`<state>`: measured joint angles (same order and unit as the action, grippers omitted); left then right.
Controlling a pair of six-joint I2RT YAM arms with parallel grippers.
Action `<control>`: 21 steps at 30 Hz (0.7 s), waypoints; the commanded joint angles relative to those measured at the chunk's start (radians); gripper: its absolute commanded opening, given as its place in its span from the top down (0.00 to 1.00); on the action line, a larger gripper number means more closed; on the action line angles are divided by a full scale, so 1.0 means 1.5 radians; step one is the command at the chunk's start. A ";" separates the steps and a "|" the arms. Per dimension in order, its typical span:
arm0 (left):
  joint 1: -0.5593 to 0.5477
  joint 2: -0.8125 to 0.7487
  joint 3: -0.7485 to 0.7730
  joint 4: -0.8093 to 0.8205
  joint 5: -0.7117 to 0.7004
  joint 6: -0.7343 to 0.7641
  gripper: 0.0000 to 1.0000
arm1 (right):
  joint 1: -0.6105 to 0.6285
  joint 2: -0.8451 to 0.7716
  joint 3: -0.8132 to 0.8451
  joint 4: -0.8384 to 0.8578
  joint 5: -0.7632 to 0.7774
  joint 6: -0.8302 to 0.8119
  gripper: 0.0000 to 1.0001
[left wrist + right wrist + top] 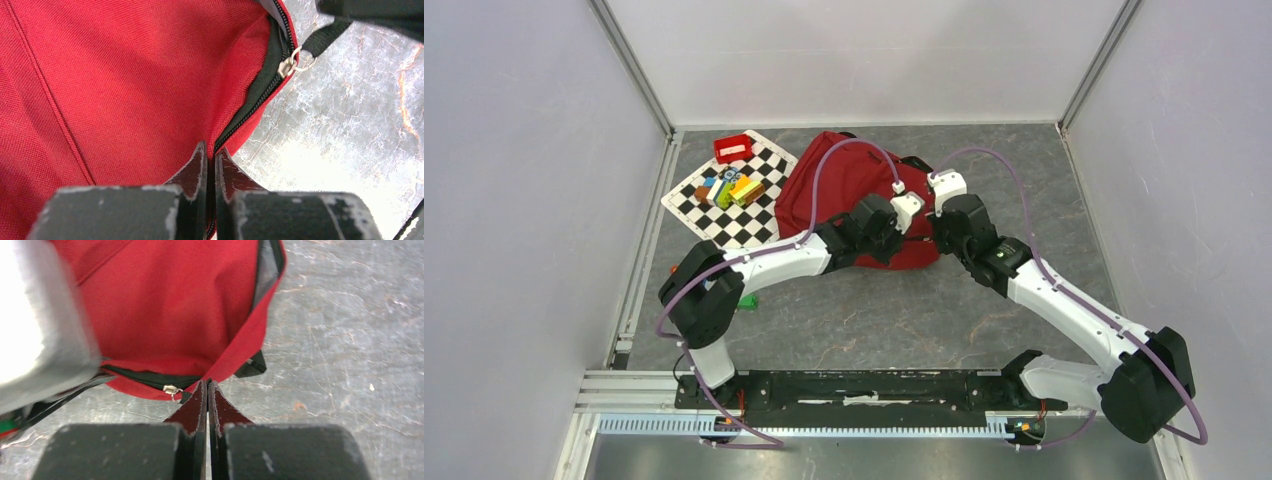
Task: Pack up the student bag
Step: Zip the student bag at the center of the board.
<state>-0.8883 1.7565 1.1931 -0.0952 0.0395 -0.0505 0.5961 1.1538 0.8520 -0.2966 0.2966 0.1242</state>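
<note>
The student bag [839,185] is a dark-red backpack lying on the grey tabletop, and both arms meet at its near right edge. My left gripper [211,150] is shut on the bag's black zipper edge [250,107], with the zipper tape running between its fingers. The silver zipper slider [289,64] sits further along that edge; a black pull tab [327,36] leads from its ring. My right gripper [207,383] is shut on that pull tab [187,396], just beside the slider [172,389]. Grey lining [267,270] shows inside the opening.
A black-and-white checkered mat [754,225] with several coloured blocks lies left of the bag. A small red box [734,148] stands behind it. A green piece [747,301] lies by the left arm. The left wrist's pale body [40,325] fills the right wrist view's left side.
</note>
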 commanded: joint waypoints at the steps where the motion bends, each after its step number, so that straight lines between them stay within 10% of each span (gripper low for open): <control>1: -0.021 -0.043 -0.025 0.000 -0.053 0.010 0.98 | -0.003 0.001 0.007 -0.024 0.147 0.000 1.00; 21: -0.045 -0.227 -0.217 -0.128 -0.149 -0.009 0.98 | -0.064 0.145 0.054 0.076 0.174 -0.074 1.00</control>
<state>-0.9482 1.4891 0.9318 -0.1017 -0.1070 -0.0513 0.5739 1.3468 0.8940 -0.2485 0.4477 0.0967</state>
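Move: The zip slider hangs by its black pull from the right fingers, about 3 cm left of that hand, 1 cm back and 2 cm below it. From the left hand, already shut on the closed zip, the slider lies roughly 7 cm right, 2 cm ahead and 4 cm higher. The bag's middle is some 15 cm left of the right hand, 7 cm ahead and 9 cm lower; the mouth's open side lies about 10 cm straight ahead and 6 cm lower. The zip is drawn taut between both hands: the left keeps its pinch on the closed zip and pulls it left and back about 7 cm, away from the slider. The right keeps the pull strap, first going right and down about 3 cm while turning some 10 degrees clockwise, then forward along the open mouth, still sinking. ##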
